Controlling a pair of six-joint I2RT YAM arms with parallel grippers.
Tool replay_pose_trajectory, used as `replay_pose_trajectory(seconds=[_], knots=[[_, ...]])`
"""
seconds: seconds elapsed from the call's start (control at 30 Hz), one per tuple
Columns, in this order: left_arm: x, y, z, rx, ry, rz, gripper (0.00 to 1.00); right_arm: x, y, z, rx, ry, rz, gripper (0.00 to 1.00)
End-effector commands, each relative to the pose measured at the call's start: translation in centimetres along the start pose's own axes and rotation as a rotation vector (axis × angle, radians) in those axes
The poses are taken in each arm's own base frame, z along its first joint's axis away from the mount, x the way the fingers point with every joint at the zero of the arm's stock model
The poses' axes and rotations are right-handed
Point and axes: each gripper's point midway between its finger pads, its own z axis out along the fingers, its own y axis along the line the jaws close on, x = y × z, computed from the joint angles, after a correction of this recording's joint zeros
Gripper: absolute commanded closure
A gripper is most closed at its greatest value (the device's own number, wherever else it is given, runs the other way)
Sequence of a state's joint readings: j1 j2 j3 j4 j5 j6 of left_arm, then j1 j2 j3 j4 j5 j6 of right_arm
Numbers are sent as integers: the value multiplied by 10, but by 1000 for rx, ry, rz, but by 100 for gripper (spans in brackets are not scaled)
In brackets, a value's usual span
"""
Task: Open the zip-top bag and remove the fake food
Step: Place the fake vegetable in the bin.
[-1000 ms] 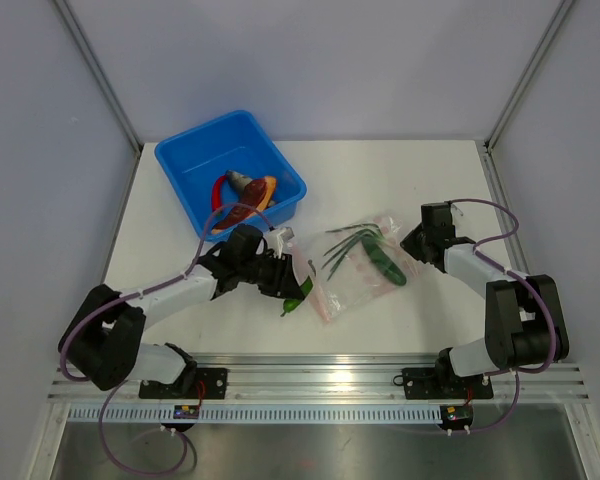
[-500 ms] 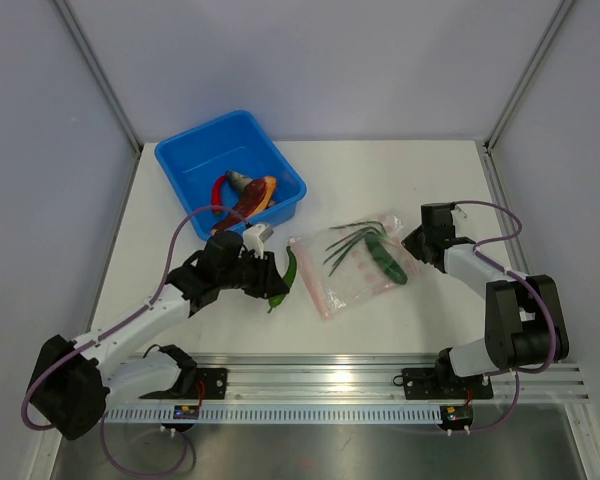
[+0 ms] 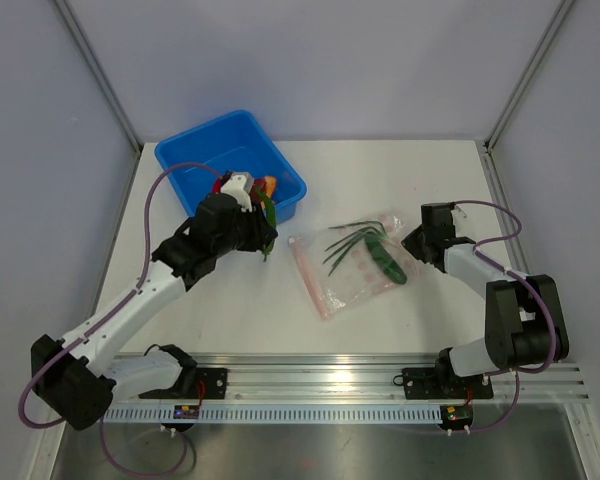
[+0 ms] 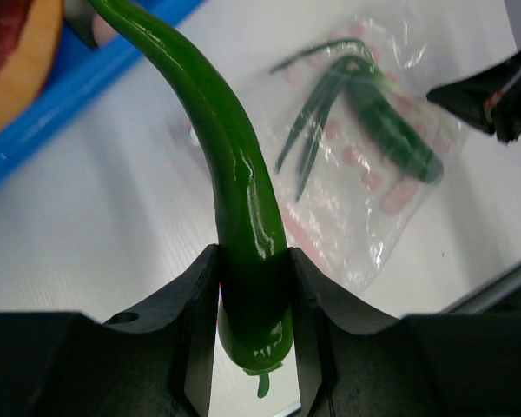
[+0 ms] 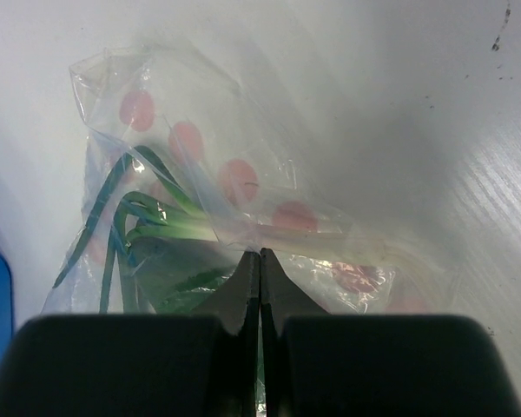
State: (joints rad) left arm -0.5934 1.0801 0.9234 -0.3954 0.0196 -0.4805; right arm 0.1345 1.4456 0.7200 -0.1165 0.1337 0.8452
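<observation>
The clear zip-top bag lies flat right of the table's middle, its pinkish-red zip strip on the left edge. Green fake food shows through it: thin onion stalks and a dark cucumber-like piece. My left gripper is shut on a green pepper, held in the air next to the tub's near right corner. My right gripper is shut, pinching the film of the zip-top bag at its right end. More fake food lies in the tub, partly hidden by my left wrist.
The blue plastic tub stands at the back left, its rim just beyond the pepper's tip. Metal frame posts rise at both back corners. An aluminium rail runs along the table's near edge.
My left arm has carried the green pepper away from the bag's mouth, up and back-left toward the blue tub. The right gripper and the bag have stayed in place.
</observation>
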Motion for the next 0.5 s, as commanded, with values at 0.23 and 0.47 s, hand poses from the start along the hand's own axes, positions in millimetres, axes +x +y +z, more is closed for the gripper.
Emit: replay_pose_trajectory(seconds=[0.23,0.47], knots=[[-113,58,39,-229,-157,-161,68,-5,17,0,-73,3,2,100],[-142,121,55,-337,-229,-285,68,-4,19,-1,-84,8,10,100]])
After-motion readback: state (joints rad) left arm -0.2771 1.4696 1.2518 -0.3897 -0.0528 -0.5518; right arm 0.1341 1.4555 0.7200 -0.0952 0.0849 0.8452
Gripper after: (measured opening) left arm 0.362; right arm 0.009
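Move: The left hand still pinches the green pepper by its thick end, about 19 cm above the table. The middle of the blue bin lies some 26 cm ahead, 10 cm left and 13 cm below. In the bin, the meat slab is about 21 cm ahead and 5 left of the hand, the red chili 21 ahead and 12 left; the zip-top bag lies 4 ahead and 25 to the right. From the right hand, the bin is about 18 cm ahead and 54 left. The left arm carries the green pepper about 14 cm forward and 8 cm left, over the bin's near right-hand wall until the hand is above the nearer part of the bin, the leftward part coming mostly in the second half. The hand rises about 2 cm at first and then sinks back to nearly its starting height, turning some 25 degrees counter-clockwise on the way while the fingers keep their grip on the pepper's thick end. ##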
